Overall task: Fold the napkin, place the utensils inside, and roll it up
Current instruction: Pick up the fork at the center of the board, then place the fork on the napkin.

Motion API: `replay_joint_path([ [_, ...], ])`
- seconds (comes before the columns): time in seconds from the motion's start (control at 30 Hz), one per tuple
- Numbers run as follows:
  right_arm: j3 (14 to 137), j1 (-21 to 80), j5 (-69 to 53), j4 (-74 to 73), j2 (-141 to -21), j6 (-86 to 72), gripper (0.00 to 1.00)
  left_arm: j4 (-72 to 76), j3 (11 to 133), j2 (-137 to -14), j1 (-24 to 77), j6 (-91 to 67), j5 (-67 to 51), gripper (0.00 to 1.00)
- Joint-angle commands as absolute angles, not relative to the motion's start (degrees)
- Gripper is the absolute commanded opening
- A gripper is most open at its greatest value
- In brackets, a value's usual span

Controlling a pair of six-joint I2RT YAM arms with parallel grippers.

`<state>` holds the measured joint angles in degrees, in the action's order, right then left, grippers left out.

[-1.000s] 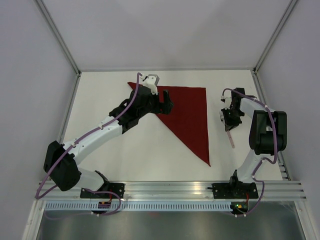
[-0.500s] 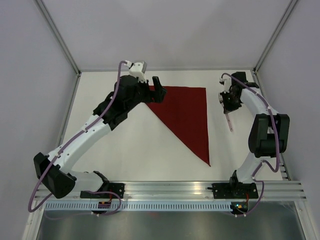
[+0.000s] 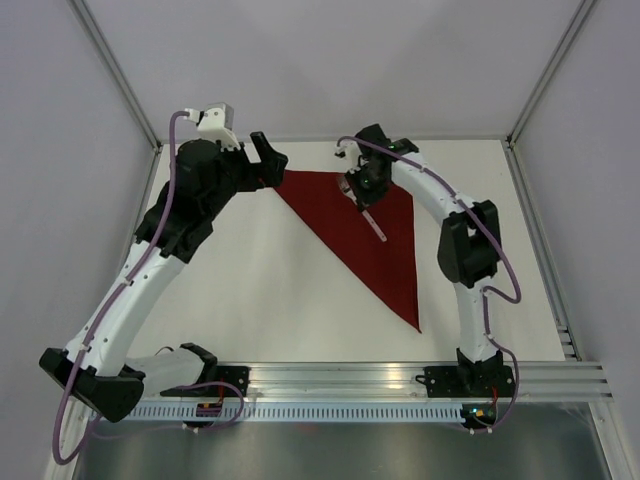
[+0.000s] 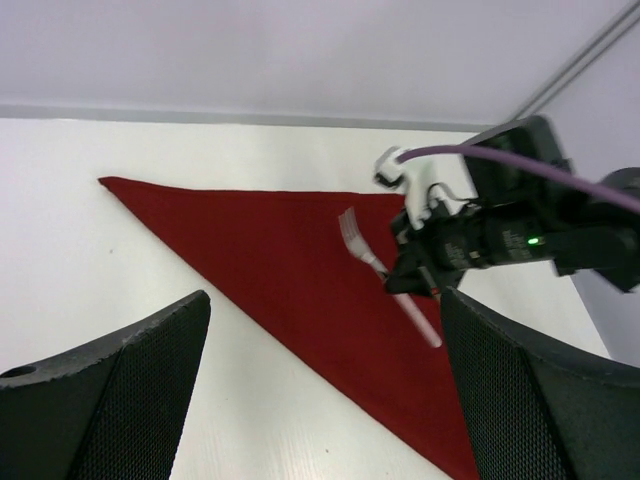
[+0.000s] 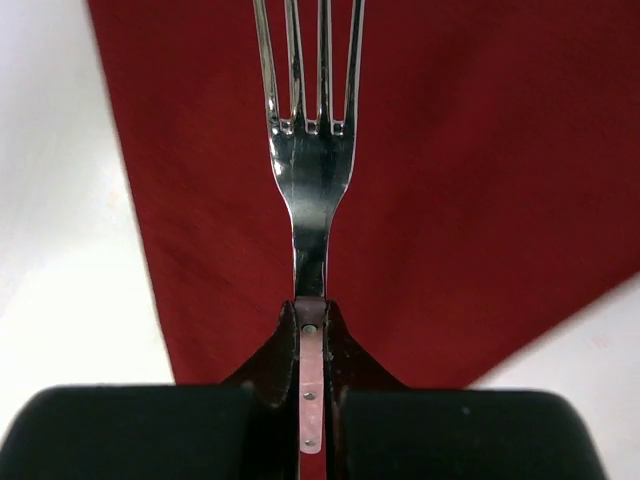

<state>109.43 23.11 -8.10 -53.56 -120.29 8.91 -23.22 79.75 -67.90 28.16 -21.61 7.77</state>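
The dark red napkin (image 3: 375, 235) lies folded into a triangle on the white table, also seen in the left wrist view (image 4: 300, 270) and the right wrist view (image 5: 440, 200). My right gripper (image 3: 362, 190) is shut on the fork (image 3: 375, 222) and holds it above the napkin's upper part. In the right wrist view the fork (image 5: 310, 170) sticks out ahead, its pink handle clamped between the jaws. The left wrist view shows the fork (image 4: 385, 285) over the cloth. My left gripper (image 3: 272, 163) is open and empty, raised by the napkin's far left corner.
The white table (image 3: 250, 290) is walled by pale panels at the back and sides. An aluminium rail (image 3: 340, 380) with both arm bases runs along the near edge. The right arm reaches leftward over the napkin's top edge.
My right gripper carried the fork from the table's right side leftward to above the napkin. My left gripper drew back from the napkin toward the far left and rose.
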Motion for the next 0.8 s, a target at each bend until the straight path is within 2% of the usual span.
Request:
replay_joint_path([
  [0.0, 118.37, 26.97, -8.61, -60.2, -126.64, 5.02, 0.0, -27.07, 82.88, -64.26, 27.51, -20.65, 8.87, 1.0],
  [0.17, 125.5, 31.19, -8.88, -61.52, -132.7, 4.57, 0.0, -28.74, 81.3, -61.53, 27.33, -20.39, 10.98, 1.0],
  [0.77, 123.48, 36.04, -6.24, -57.13, -137.72, 2.81, 0.0, -29.0, 78.14, -60.29, 27.25, -20.83, 11.43, 1.0],
])
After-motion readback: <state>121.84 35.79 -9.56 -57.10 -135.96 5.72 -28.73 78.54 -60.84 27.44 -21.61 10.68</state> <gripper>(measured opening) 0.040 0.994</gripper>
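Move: My right hand already has the fork pinched, some 10 cm above the napkin. The middle of the napkin's long slanted edge lies about 10 cm left, 6 cm back and 10 cm down. From this hand, the napkin's far left corner is roughly 32 cm left and 18 cm ahead, and its near corner 12 cm right and 30 cm back. From my left hand, that edge middle is about 11 cm right, 3 cm ahead and 38 cm below. I carry the fork left about 11 cm across the napkin towards the middle of its slanted edge, sinking some 6 cm and drawing back a little. The sweep starts fast and eases off, the wrist turning some 10 degrees counter-clockwise, my grip staying shut. My empty, wide-open left hand shifts some 4 cm back and to its left. ##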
